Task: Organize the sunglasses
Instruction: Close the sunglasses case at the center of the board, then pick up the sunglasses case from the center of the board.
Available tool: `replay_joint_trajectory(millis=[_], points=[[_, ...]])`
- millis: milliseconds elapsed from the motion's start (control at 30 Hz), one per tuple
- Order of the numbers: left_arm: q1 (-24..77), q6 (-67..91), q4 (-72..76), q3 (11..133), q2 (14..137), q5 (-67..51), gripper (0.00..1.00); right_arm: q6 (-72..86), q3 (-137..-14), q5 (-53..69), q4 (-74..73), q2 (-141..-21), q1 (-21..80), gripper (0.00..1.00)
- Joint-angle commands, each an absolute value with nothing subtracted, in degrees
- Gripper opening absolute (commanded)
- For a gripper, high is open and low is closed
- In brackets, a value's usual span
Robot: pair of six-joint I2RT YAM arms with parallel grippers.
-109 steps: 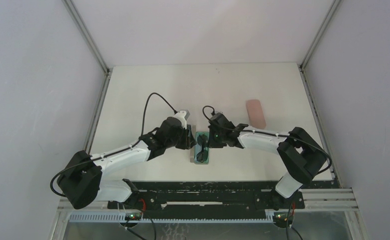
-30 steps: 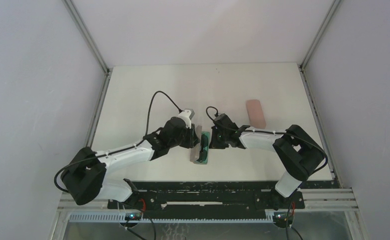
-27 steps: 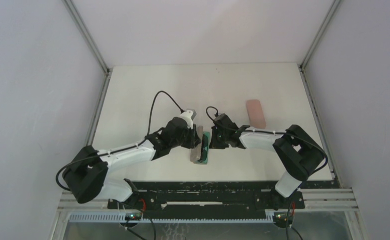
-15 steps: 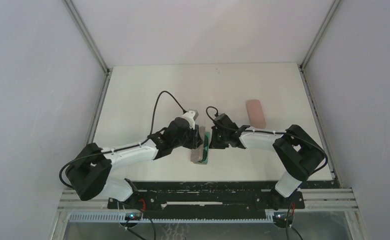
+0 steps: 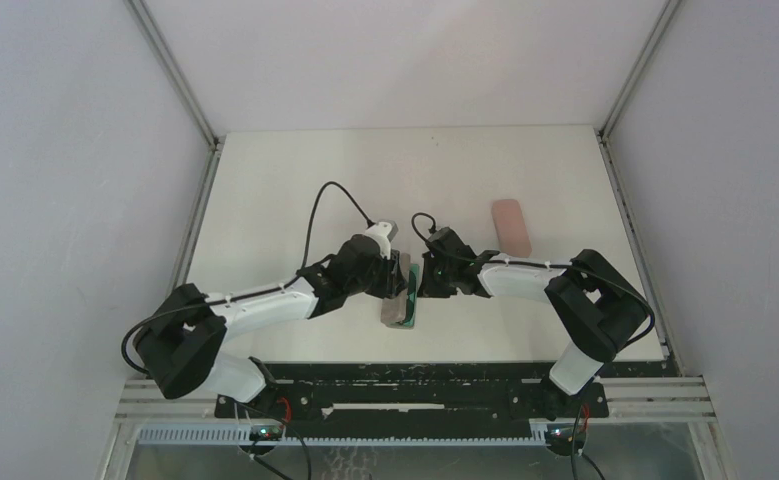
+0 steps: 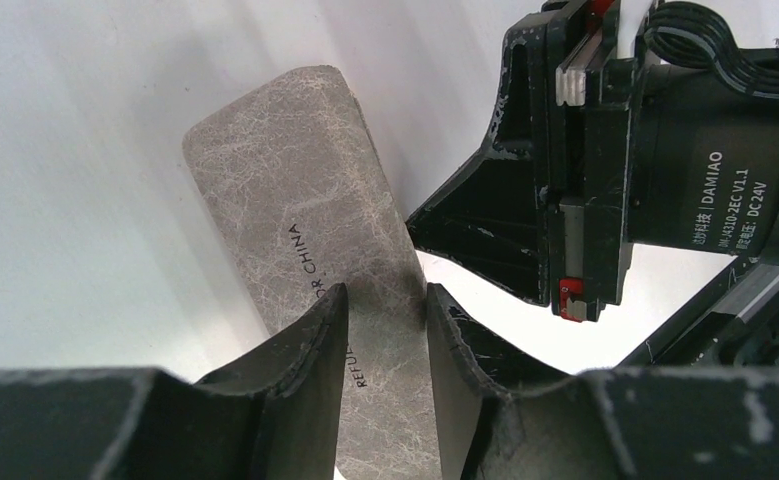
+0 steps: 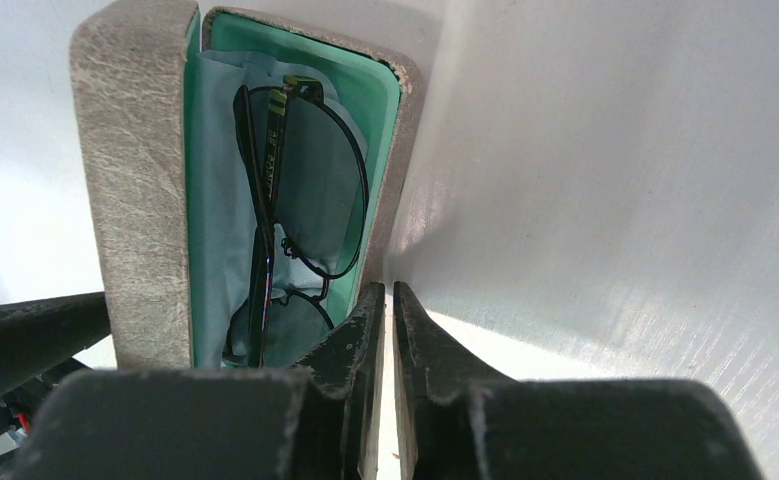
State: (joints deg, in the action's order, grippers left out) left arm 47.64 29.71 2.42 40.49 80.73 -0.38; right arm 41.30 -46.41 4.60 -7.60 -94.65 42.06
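One pair of sunglasses [image 7: 305, 180], with a thin black wire frame and dark lenses, lies folded on a light blue cloth [image 7: 220, 240] inside the open grey-brown case [image 7: 135, 200] with a mint lining. In the top view the case [image 5: 397, 312] sits between both grippers, its lid raised partway over the base. My left gripper [image 6: 385, 292] hovers at the lid's grey outer face [image 6: 295, 170], jaws apart with nothing pinched. My right gripper [image 7: 388, 288] is shut and empty, its tips beside the case's right wall. No other pair shows.
A closed pink case [image 5: 511, 226] lies on the white table at the back right. My right gripper's black body [image 6: 575, 170] stands close to the lid in the left wrist view. Grey walls enclose the table [image 5: 295, 180] on three sides.
The left arm has pushed in to the right and tipped the lid up over the base. Its jaws have spread wider. The right gripper has stayed put at the case's right side.
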Motion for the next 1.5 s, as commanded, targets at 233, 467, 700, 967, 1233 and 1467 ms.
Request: replay_joint_trajectory(millis=[233, 467, 700, 967, 1233, 1467], points=[[48.34, 28.22, 0.26, 42.89, 83.27, -1.9, 0.4, 41.74, -47.6, 3.33, -5.62, -94.21, 42.02, 0.07], [48.32, 28.07, -0.73, 43.17, 82.09, -1.07, 0.45, 42.5, -45.51, -0.27, -5.48, -89.91, 42.01, 0.09], [48.34, 27.77, -4.86, 44.38, 77.92, 3.27, 0.69, 42.89, -40.31, -10.81, -7.28, -77.88, 42.27, 0.19], [50.69, 29.03, -10.04, 47.72, 80.39, 11.02, 1.0, 42.28, -32.69, -18.32, -10.59, -57.75, 42.05, 0.52], [54.32, 32.87, -11.72, 52.07, 88.03, 15.03, 1.0, 40.91, -29.46, -22.22, -16.7, -41.87, 41.48, 0.68], [56.38, 34.59, -15.23, 56.85, 95.65, 17.09, 0.97, 40.4, -28.01, -20.96, -19.63, -36.96, 39.46, 0.69]])
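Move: The left fingertips are on the half-shut lid of the sunglasses case. The case's middle lies about 6 cm below them, some 2 cm nearer the base and hardly off to either side. The low right fingers stand by its right wall, so for the right hand the case's middle is level ahead and about 4 cm to the left. The pink case lies some 15 cm ahead of the right hand and 20 cm to its right. Against the lid's outer face, the left fingers bear on it, down about 2 cm and slightly back, then rise about as much while spreading wide, and sink some 4 cm over the case as the hand rolls its left side up. The right fingers stay against the case's wall at first, then pull away about 12 cm right and 14 cm up, tilting upward and opening about two-thirds. ##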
